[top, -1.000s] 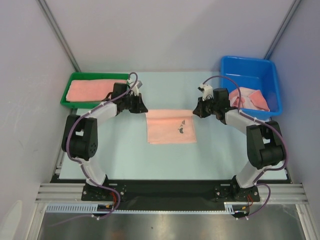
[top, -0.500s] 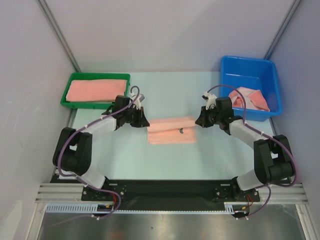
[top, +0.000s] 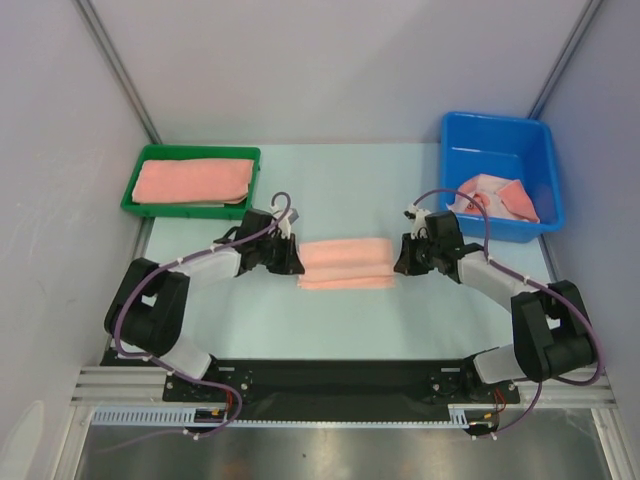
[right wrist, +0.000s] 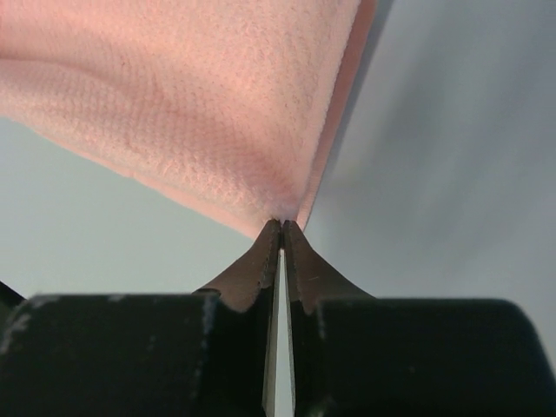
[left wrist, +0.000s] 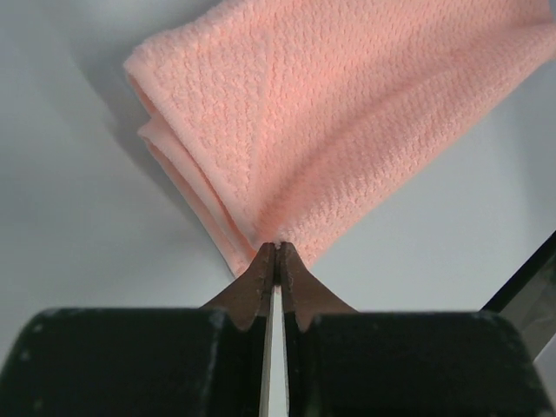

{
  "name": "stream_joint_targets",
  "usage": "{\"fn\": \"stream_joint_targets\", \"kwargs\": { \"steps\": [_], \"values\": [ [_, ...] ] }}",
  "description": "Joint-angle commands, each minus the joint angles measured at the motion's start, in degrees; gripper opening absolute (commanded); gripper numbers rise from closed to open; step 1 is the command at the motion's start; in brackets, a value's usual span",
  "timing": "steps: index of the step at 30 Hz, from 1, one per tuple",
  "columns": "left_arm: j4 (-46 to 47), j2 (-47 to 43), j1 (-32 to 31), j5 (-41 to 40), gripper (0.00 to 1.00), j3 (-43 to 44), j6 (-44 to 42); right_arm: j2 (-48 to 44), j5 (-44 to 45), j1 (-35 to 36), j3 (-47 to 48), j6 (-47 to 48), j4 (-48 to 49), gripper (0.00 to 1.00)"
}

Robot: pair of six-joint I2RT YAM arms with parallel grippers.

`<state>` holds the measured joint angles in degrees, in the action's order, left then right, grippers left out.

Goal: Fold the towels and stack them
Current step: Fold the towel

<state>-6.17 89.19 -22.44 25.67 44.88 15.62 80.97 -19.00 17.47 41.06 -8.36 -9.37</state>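
A peach towel lies folded into a narrow strip on the table between my two grippers. At its left end my left gripper is shut on the corner; the left wrist view shows the towel pinched at the gripper's tips. My right gripper is shut on the towel's right end, where the cloth meets the tips. Another folded peach towel rests in the green tray. Crumpled peach towels lie in the blue bin.
The green tray stands at the back left, just behind my left arm. The blue bin stands at the back right beside my right arm. Grey walls enclose the table on the left, right and back.
Both grippers have moved toward the near edge, carrying the towel's far edge over itself. The towel is now a narrower strip and its dark motif is hidden.
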Motion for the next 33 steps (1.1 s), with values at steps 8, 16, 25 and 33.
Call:
{"fn": "stream_joint_targets", "kwargs": {
  "steps": [8, 16, 25, 33],
  "values": [
    [-9.99, -4.99, -4.02, -8.52, 0.23, 2.48, 1.08, -7.48, 1.6, 0.81, 1.48, -5.08, -13.83, 0.28],
    [-7.38, -10.35, -4.55, -5.67, 0.44, 0.3, 6.08, -9.34, 2.58, 1.07, 6.4, -11.32, -16.57, 0.37],
    [-2.18, -5.35, -5.95, -1.14, 0.45, 6.71, 9.87, 3.73, 4.49, 2.12, 13.96, -14.93, -9.71, 0.37],
    [-1.56, 1.42, -5.95, -7.91, 0.44, -0.32, 12.24, 8.42, 6.96, 3.88, 6.32, -16.51, -5.67, 0.36]
  ]
}}
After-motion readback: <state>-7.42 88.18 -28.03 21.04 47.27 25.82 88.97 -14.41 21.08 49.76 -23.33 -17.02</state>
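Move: The towel, already nearly folded in half, lies between the hands, about 1 cm below their fingertips, which are at its flap's near corners: its middle is some 9 cm to the left hand's right and 2 cm ahead, and 10 cm to the right hand's left and 2 cm ahead. The green bin stands roughly 22 cm ahead and 22 cm left of the left hand; the blue bin some 24 cm ahead and 22 cm right of the right hand. Both hands open, freeing the towel's corners, draw back, rise about 5 cm, then sink towards the towel again. ##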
